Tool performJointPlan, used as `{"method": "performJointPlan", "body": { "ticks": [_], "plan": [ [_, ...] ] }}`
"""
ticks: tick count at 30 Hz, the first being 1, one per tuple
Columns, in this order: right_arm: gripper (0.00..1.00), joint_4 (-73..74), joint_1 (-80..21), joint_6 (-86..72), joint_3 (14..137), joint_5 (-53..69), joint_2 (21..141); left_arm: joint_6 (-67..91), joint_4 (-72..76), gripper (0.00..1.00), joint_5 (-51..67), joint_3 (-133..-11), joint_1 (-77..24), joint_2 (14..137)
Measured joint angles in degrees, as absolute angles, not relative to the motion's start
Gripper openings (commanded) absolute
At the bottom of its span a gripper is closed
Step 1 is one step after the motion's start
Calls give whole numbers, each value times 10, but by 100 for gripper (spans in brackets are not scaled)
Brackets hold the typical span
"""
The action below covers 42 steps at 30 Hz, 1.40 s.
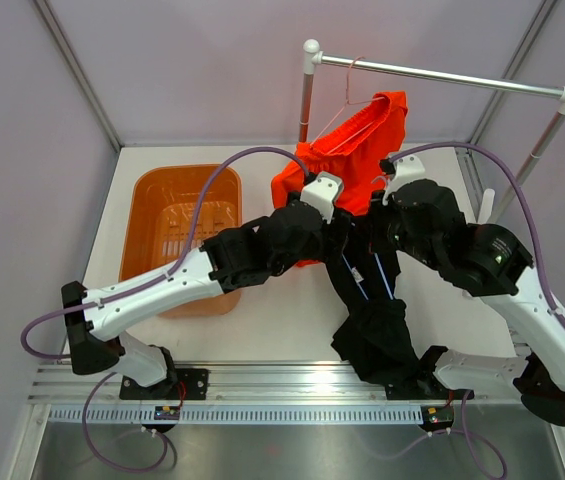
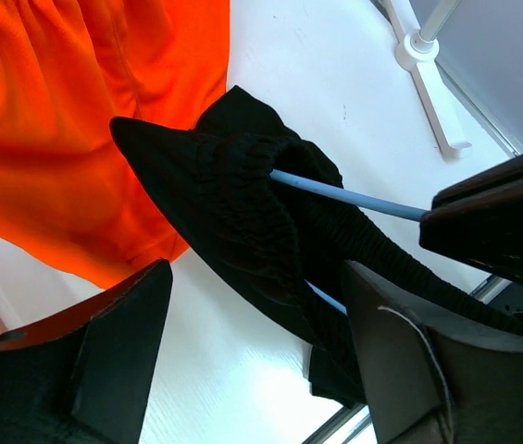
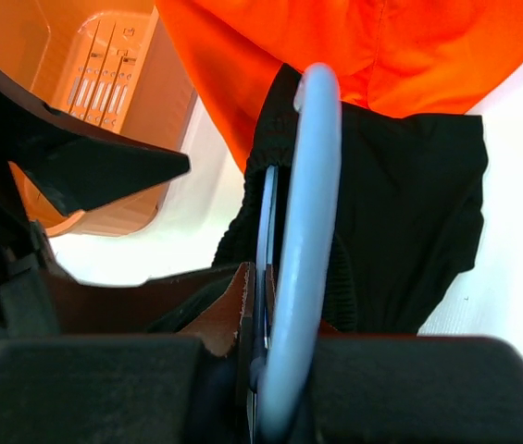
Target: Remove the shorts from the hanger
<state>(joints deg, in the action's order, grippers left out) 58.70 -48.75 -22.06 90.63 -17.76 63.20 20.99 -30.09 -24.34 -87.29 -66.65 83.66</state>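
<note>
Black shorts (image 1: 374, 335) hang on a light blue hanger (image 3: 305, 222) and trail down onto the table. My right gripper (image 3: 284, 277) is shut on that hanger's wire. My left gripper (image 2: 256, 342) is open, its fingers (image 2: 118, 342) standing either side of the black waistband (image 2: 233, 203), from which the blue hanger (image 2: 349, 197) sticks out. In the top view the left gripper (image 1: 342, 232) and right gripper (image 1: 382, 215) meet over the table's middle. Orange-red shorts (image 1: 357, 150) hang behind them on a pink hanger (image 1: 347, 105), and they also show as orange-red shorts (image 2: 67, 120) in the left wrist view.
An orange basket (image 1: 177, 235) sits on the table to the left. A metal clothes rack (image 1: 442, 75) stands at the back, its white foot (image 2: 432, 83) on the table. Grey walls close in the left and right sides.
</note>
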Motion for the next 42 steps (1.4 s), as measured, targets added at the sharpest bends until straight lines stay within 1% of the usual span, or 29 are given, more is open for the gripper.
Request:
{"method": "performJointPlan", "body": {
  "ticks": [8,11,15,16,18,19,25,35,42],
  "plan": [
    [0,598,-490,-223,915,-180,630,212,-299,60,-245,-873,-667,867],
    [0,599,-490,-223,915,-180,630,213,-298,53,-245,-873,-667,874],
    [0,599,-491,-223,915,-179,628,214,-299,33,-248,-874,-667,877],
    [0,599,-491,-223,915,-179,627,213,-300,19,-251,-877,-667,880],
    [0,599,-491,-224,915,-177,623,216,-299,4,-256,-887,-666,889],
    [0,599,-492,-224,915,-177,621,217,-300,0,-258,-894,-665,896],
    [0,599,-492,-225,915,-175,601,227,-299,0,-275,-909,-639,910],
    [0,599,-495,-232,910,-168,549,243,-298,0,-276,-964,-563,929],
    [0,600,-495,-232,907,-166,528,242,-299,0,-258,-983,-551,971]
  ]
}}
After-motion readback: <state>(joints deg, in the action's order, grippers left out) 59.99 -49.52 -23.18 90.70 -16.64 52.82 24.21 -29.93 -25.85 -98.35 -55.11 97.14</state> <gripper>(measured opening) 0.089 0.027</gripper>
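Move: The black shorts hang off the blue hanger. The waistband edge that the open left fingers go for is about 1 cm ahead, 2 cm right and 3 cm below the left hand; the hanger neck in the right fingers is some 8 cm to its right, 2 cm back and 3 cm higher. The orange shorts hang about 15 cm ahead and 6 cm below. From the right hand, that waistband edge is about 3 cm ahead, 6 cm left and 6 cm below. The left hand sinks about 3 cm with a slight drift right, shuts its open fingers on the black shorts' waistband, then draws it forward some 10 cm towards the orange shorts, turning about 15 degrees counter-clockwise and dipping again at the end. The right hand keeps its pinch on the hanger, nearly still until the waistband is being gripped, then pulls the hanger the other way, about 4 cm up, 4 cm back and 3 cm right, its left side tipping up slightly. ##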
